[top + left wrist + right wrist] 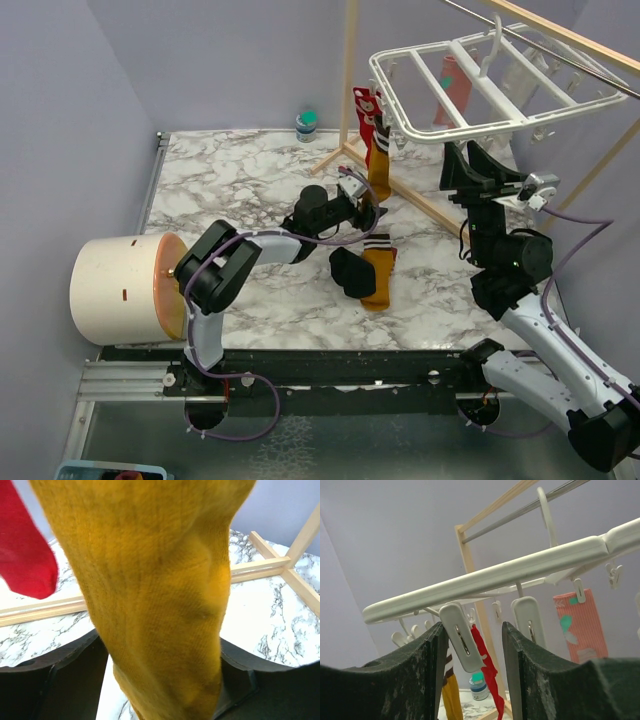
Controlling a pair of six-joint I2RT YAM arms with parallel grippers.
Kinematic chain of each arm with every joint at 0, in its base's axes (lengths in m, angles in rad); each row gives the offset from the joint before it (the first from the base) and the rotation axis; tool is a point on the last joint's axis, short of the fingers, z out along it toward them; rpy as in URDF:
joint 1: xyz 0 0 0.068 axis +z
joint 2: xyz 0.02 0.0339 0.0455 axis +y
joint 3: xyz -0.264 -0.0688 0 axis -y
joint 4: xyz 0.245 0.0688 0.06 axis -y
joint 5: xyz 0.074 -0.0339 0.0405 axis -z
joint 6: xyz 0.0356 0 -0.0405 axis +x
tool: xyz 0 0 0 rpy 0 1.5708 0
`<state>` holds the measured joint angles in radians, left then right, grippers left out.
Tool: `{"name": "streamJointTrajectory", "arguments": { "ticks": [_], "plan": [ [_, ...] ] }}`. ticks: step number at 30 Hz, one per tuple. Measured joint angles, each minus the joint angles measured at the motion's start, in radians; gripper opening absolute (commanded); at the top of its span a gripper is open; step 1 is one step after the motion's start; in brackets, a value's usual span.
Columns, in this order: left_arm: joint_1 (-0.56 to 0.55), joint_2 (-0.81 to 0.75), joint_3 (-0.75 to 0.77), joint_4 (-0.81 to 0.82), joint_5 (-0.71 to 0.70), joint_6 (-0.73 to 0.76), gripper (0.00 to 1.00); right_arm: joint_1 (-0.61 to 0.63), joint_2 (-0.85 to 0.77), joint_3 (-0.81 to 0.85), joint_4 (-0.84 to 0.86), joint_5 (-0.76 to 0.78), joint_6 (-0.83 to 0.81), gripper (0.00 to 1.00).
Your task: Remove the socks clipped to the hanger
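Note:
The white hanger [500, 95] hangs at the upper right. Clipped to it are a mustard sock with a striped cuff [379, 165], a red sock [364, 108] and a pink sock [447, 85]. My left gripper [364, 207] is closing on the lower part of the mustard sock [160, 590], which fills the gap between its fingers [50, 680]. My right gripper [472, 627] stands open under the hanger's front bar [495, 577], with a white clip [461, 635] between its fingers. A black sock [349, 270] and a mustard sock [379, 278] lie on the table.
The wooden rack stand [350, 80] holds the hanger, and its base bars [425, 203] lie on the marble table. A small teal-lidded jar [307, 123] stands at the back. A cream cylinder [115, 290] lies at the left edge.

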<state>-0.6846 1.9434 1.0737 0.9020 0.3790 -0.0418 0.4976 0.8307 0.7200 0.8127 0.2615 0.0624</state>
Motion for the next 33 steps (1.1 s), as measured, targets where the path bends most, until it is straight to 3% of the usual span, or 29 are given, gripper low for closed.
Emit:
{"name": "streamJointTrajectory", "arguments": {
  "ticks": [3, 6, 13, 14, 18, 20, 26, 33],
  "plan": [
    [0.000, -0.014, -0.021, 0.013, -0.003, -0.001, 0.51, 0.000, 0.000, -0.004, -0.006, 0.000, 0.001, 0.53],
    [0.000, -0.024, -0.036, 0.021, -0.011, -0.003, 0.45, 0.000, 0.000, -0.004, -0.011, 0.000, 0.002, 0.53],
    [0.000, -0.027, -0.051, 0.035, -0.035, -0.006, 0.00, 0.000, 0.000, -0.004, -0.028, 0.000, 0.009, 0.55],
    [0.000, -0.027, -0.051, 0.037, -0.037, -0.010, 0.00, 0.000, 0.000, -0.004, -0.029, 0.000, 0.010, 0.57],
    [0.000, -0.027, -0.052, 0.041, -0.048, -0.016, 0.00, 0.000, 0.000, -0.004, -0.037, 0.001, 0.020, 0.83],
    [0.000, -0.030, -0.059, 0.043, -0.052, -0.018, 0.00, 0.000, 0.000, -0.004, -0.047, 0.001, 0.026, 0.88],
    [-0.004, -0.070, -0.108, 0.043, -0.059, -0.031, 0.00, 0.000, 0.024, -0.022, -0.059, -0.001, 0.042, 0.92],
    [-0.057, -0.141, -0.187, 0.053, -0.120, -0.036, 0.00, 0.000, 0.070, -0.168, -0.040, -0.018, 0.103, 0.92]
  ]
}}
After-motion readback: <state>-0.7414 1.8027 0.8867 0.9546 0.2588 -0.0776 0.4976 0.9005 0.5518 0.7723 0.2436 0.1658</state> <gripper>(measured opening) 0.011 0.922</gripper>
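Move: The hanging mustard sock already hangs between the left hand's open fingers, its middle about 11 cm above, 2 cm ahead and 1 cm right. The red sock is some 13 cm ahead, 1 cm left and 18 cm up; the black sock lies 9 cm back, 4 cm left and 16 cm below. The right hand, half-open around an empty hanger clip 2 cm ahead and level with it, has the mustard sock about 12 cm ahead, 14 cm left and 16 cm below. Left fingers pinch the mustard sock's foot, drawing back 4 cm; right opens and sinks 11 cm from the clip. ##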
